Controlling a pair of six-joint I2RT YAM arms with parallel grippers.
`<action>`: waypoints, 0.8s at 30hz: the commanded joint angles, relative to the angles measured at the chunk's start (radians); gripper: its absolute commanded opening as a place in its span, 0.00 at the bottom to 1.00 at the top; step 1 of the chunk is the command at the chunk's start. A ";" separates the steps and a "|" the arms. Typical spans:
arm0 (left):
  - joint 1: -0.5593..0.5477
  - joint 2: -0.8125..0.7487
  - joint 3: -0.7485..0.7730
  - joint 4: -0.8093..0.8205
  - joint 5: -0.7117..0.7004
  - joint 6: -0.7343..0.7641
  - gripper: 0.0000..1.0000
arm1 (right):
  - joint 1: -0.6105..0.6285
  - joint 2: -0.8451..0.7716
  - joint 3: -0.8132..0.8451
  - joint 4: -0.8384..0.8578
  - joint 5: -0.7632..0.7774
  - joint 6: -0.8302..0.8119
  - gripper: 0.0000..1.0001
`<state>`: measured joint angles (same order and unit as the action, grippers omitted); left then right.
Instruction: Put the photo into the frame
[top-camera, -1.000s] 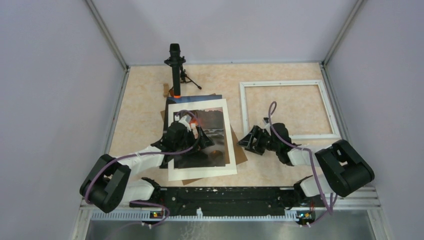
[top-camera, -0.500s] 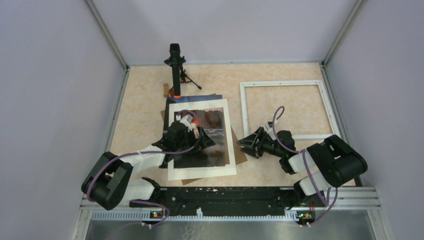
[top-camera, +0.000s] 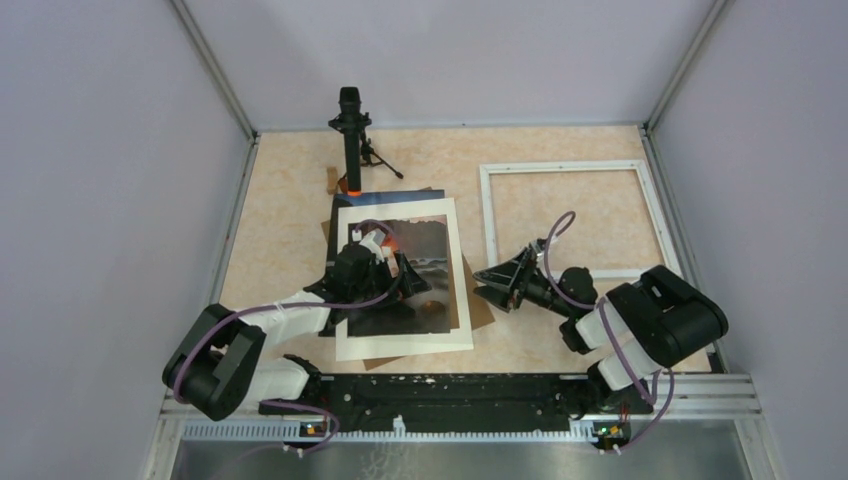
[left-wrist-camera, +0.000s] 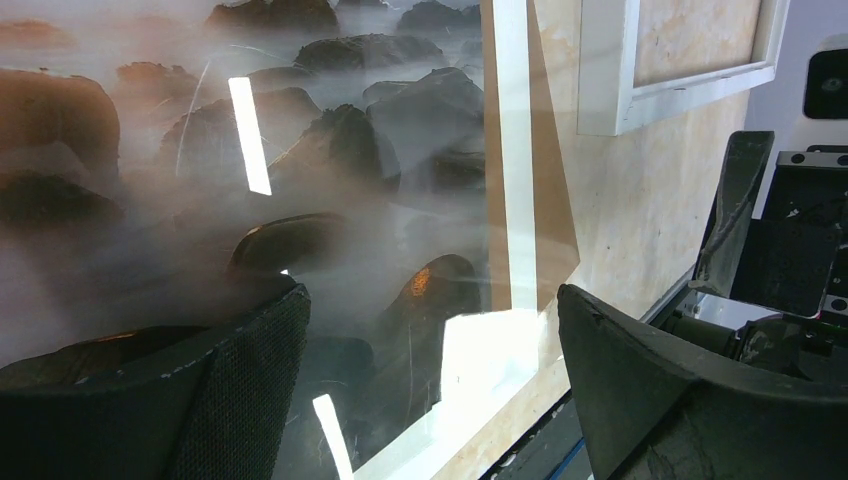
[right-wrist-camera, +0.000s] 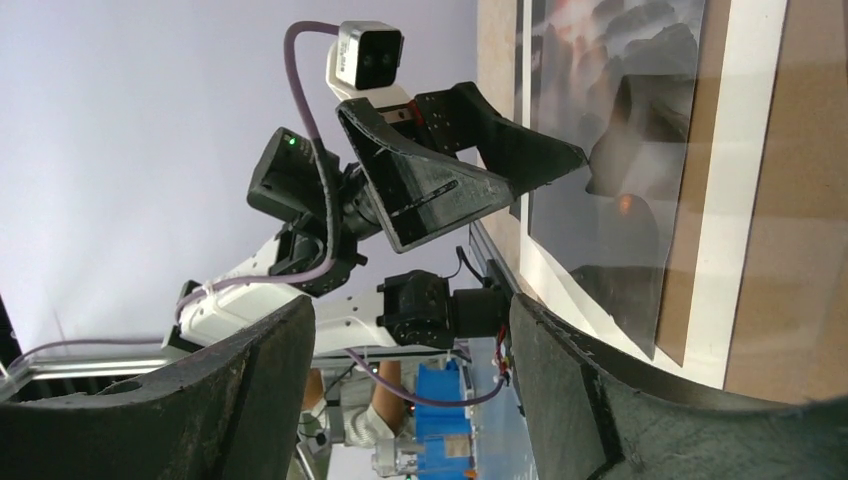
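The photo (top-camera: 437, 262), a dark rocky seascape with a white border, lies flat left of centre on the table. My left gripper (top-camera: 388, 262) hovers over its middle, open, with nothing between the fingers; in the left wrist view the print (left-wrist-camera: 300, 150) fills the space under the left gripper (left-wrist-camera: 430, 385). The thin white frame (top-camera: 565, 167) lies empty at the back right, its corner (left-wrist-camera: 607, 90) showing. My right gripper (top-camera: 483, 284) stands open, turned sideways just right of the photo's edge, holding nothing. In the right wrist view the right gripper (right-wrist-camera: 410, 395) faces the photo (right-wrist-camera: 620, 120).
A brown cardboard sheet (top-camera: 484, 308) and a dark sheet (top-camera: 400, 194) lie under the photo. A black mini tripod (top-camera: 350, 135) stands at the back, behind the photo. Enclosure walls close in the left, right and rear sides.
My right gripper has risen and tilted up to point sideways, staying about as far from the photo's right edge. The left gripper and the photo have stayed where they were.
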<state>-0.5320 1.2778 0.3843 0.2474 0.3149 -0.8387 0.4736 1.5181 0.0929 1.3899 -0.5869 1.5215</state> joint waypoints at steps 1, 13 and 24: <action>-0.006 0.023 -0.050 -0.180 -0.018 0.021 0.98 | 0.020 0.048 0.004 0.151 0.006 0.018 0.71; -0.005 0.012 -0.056 -0.182 -0.028 0.026 0.98 | 0.015 0.055 -0.045 -0.026 -0.005 -0.172 0.99; -0.006 0.019 -0.054 -0.177 -0.024 0.028 0.98 | -0.077 -0.429 0.273 -1.353 0.169 -0.803 0.96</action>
<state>-0.5320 1.2671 0.3813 0.2356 0.3168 -0.8379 0.4500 1.1484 0.2543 0.5156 -0.5171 1.0134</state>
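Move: Left of the right hand by some 19 cm, 2 cm farther out and about 12 cm below it, lies the middle of the photo. The frame's near left corner is roughly 4 cm ahead of this hand, neither left nor right; the brown board's corner is some 5 cm back and 1 cm right, both about 12 cm below. From the left hand, the photo's middle is about 2 cm ahead, 3 cm left and 4 cm down. Opening from partly to fully wide, the empty right hand sinks about 5 cm towards the table beside the mat's right edge, easing back slightly, then swings some 3 cm forward with a little lift and rightward drift. Its left-pointing fingers tip down some 25 degrees, still clear of the table. The left hand stays open, low over the photo. ##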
